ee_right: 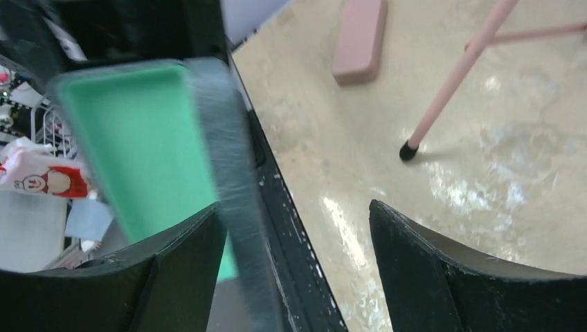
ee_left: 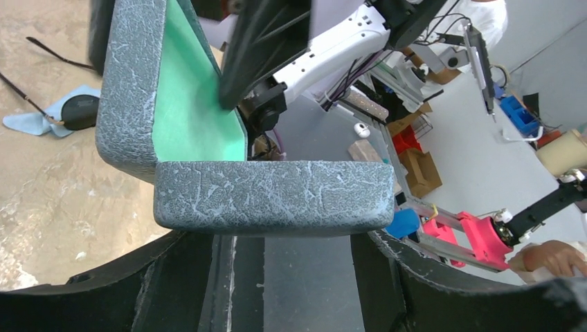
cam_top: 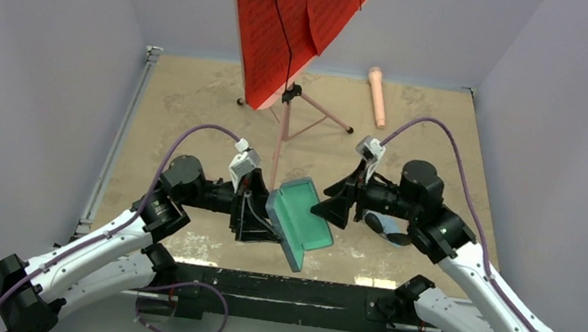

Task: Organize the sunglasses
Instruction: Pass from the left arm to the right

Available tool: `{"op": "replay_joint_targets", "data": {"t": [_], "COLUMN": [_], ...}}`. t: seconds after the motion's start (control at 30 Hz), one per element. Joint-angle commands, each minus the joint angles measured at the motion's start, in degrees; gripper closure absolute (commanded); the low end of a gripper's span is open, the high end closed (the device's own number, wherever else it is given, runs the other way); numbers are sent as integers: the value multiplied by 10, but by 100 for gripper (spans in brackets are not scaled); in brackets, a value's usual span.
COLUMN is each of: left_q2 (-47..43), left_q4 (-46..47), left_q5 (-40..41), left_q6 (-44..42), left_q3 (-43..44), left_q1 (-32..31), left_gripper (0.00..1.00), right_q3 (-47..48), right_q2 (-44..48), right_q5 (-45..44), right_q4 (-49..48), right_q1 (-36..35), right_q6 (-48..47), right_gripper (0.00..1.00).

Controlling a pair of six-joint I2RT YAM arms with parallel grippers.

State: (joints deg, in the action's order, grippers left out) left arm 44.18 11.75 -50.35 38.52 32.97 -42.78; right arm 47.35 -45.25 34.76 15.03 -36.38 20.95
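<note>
A grey-blue case [cam_top: 306,214] with green lining hangs open and tilted above the table's near edge. My left gripper [cam_top: 264,213] is shut on its lower half, which spans the space between the fingers in the left wrist view [ee_left: 270,194]. My right gripper [cam_top: 328,208] stands open at the case's raised half. One finger [ee_right: 173,263] lies against the green inside [ee_right: 138,138], and the case wall passes between the jaws. A black pair of sunglasses [cam_top: 385,225] with thin arms lies on the table under the right arm, also seen in the left wrist view [ee_left: 79,111].
The sunglasses rest on a light blue cloth [ee_left: 41,121]. A pink oblong case [cam_top: 377,96] lies at the left of the table. A red music stand [cam_top: 295,22] on a pink tripod [ee_right: 450,76] stands at the back centre. Grey walls enclose the table.
</note>
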Motion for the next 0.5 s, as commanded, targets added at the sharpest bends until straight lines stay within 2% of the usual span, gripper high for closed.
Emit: {"op": "replay_joint_targets", "data": {"t": [0.0, 0.07, 0.1, 0.17, 0.2, 0.23, 0.27, 0.3, 0.33, 0.43, 0.47], "left_q2": [-14, -12, -11, -12, -14, -17, -22, -28, -36, -72, -88], "left_q4": [67, 57, 52, 37, 22, -2, -28, -63, -99, -218, -270], "left_q5": [-15, -10, -9, -4, 1, 10, 24, 40, 58, 140, 194], "left_q6": [18, 13, 11, 7, 2, -5, -11, -18, -25, -32, -28], "left_q3": [3, 5, 6, 10, 13, 18, 26, 36, 40, 51, 55], "left_q1": [1, 1, 0, 1, 0, 1, 1, 1, 1, 1, 1], "left_gripper": [100, 100, 100, 100, 97, 80, 52, 17, 2, 0, 0], "right_q3": [-22, -33, -37, -39, -36, -31, -23, -11, 3, 52, 71], "right_q2": [-30, -32, -32, -26, -21, -15, -9, -3, 0, -17, -29], "right_q5": [69, 104, 116, 108, 92, 78, 60, 32, -2, -150, -220], "right_q4": [-50, -85, -97, -99, -87, -70, -50, -20, 15, 139, 167], "right_q1": [-11, -24, -28, -31, -31, -31, -31, -31, -31, -31, -31], "right_q6": [-8, -1, 1, 7, 1, -13, -29, -49, -72, -136, -161], "right_gripper": [24, 29, 37, 68, 81, 88, 91, 93, 93, 94, 93]}}
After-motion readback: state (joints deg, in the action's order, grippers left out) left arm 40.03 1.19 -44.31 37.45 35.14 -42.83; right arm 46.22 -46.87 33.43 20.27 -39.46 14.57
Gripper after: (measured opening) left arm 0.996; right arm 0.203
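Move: The open sunglasses case is still in the left hand's fingers, its middle about 5 cm to their right and 1 cm ahead; the right hand's fingers wait some 9 cm right, 5 cm ahead and 3 cm higher. From the right hand, the case's middle is about 5 cm left, 4 cm back and 4 cm below. Down on the table, the black sunglasses lie roughly 17 cm right and 2 cm ahead of it, the stand's foot 16 cm left and 6 cm ahead, both about 27 cm below. While the left hand holds the case nearly still, the right hand sinks about 3 cm, easing some 2 cm back and 2 cm left and turning about 10 degrees counter-clockwise, and its open fingers close on the case's near side wall and pinch it. Then the left fingers open wide and let go, backing off about 1 cm to the left, while the right hand keeps its pinch and carries the case some 2 cm right and forward, undoing its turn. ##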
